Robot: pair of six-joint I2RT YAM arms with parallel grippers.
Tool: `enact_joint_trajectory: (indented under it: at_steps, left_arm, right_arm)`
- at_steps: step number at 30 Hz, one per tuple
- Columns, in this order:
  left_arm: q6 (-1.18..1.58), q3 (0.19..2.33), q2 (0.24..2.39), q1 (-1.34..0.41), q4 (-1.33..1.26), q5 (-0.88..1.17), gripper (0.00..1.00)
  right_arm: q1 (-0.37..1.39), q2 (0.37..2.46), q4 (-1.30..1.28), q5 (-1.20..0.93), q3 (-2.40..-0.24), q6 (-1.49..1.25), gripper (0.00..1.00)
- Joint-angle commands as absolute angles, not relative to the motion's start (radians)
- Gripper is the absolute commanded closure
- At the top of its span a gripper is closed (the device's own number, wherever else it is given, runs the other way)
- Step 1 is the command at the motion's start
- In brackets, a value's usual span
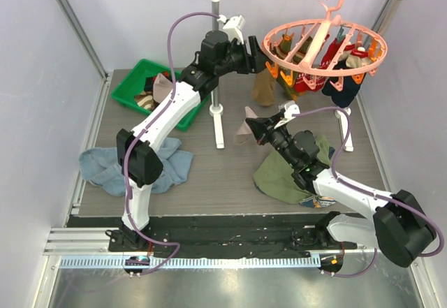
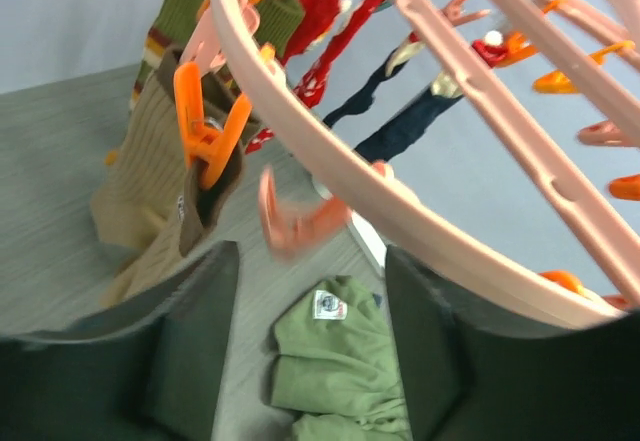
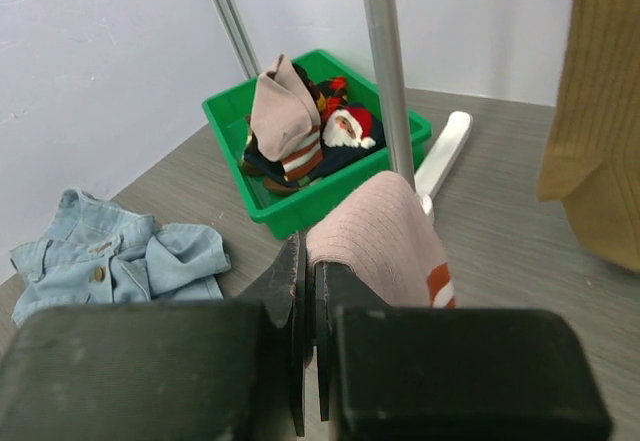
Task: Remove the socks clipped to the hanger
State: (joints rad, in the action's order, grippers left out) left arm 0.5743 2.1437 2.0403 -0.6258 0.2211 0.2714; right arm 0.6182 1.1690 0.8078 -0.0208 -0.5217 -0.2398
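Observation:
The salmon-pink round hanger (image 1: 325, 46) hangs from the rail with several socks (image 1: 307, 81) clipped under it: tan, red and navy. My left gripper (image 1: 260, 55) is at its left rim, open, nothing between its fingers (image 2: 190, 341). Just beyond them a bare pink peg (image 2: 300, 226) shows blurred under the rim (image 2: 400, 201). An orange peg (image 2: 210, 131) still pinches a tan ribbed sock (image 2: 150, 171). My right gripper (image 1: 255, 128) is lower, mid-table, shut on a pinkish-beige sock (image 3: 380, 231) with a red and white stripe, which drapes over its right finger.
A green bin (image 1: 133, 88) holding several socks sits at the back left. The rail stand's pole (image 1: 216, 77) rises between the arms. A blue denim garment (image 1: 105, 168) lies front left, and an olive-green garment (image 1: 286, 175) lies under the right arm.

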Motion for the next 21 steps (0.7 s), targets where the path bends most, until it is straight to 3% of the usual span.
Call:
enact_joint_trajectory:
  at_steps: [1,7,14,21]
  left_arm:
    - [0.575,2.117,1.987,-0.617,0.219,0.246,0.28]
    - [0.502,1.969,1.864,-0.594,0.302,0.213,0.14]
    - [0.376,1.740,1.668,-0.566,0.419,0.232,0.09]
    - [0.290,1.471,1.482,-0.566,0.456,0.523,0.08]
  right_arm:
    - [0.624,1.100,0.715,0.041,-0.532,-0.244,0.99]
    - [0.623,1.022,0.548,0.028,-0.546,-0.285,0.99]
    - [0.623,0.922,0.436,-0.060,-0.574,-0.385,0.99]
    - [0.624,0.859,0.515,-0.097,-0.555,-0.492,0.99]
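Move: In the right fingers, the pink sock hangs with its middle some 15 cm back, 4 cm to the left and 13 cm below the left hand. From the left hand, the brown sock hangs about 10 cm lower, 1 cm ahead and 2 cm right; the hanger's middle is 19 cm right, 2 cm ahead and 3 cm up; the stand pole is 4 cm ahead and 15 cm left. The right hand has the pink sock's middle about 2 cm ahead, 3 cm left and 3 cm below. Opening wider, the left hand leaves the emptied clip, sinking some 5 cm, then swinging left and back, about 10 cm each way, nearer to the pink sock, its left side rolling up about 15 degrees. The right hand keeps its shut grip on that sock and draws it back about 5 cm, dipping slightly before rising, its fingers tipping down some 10 degrees. ##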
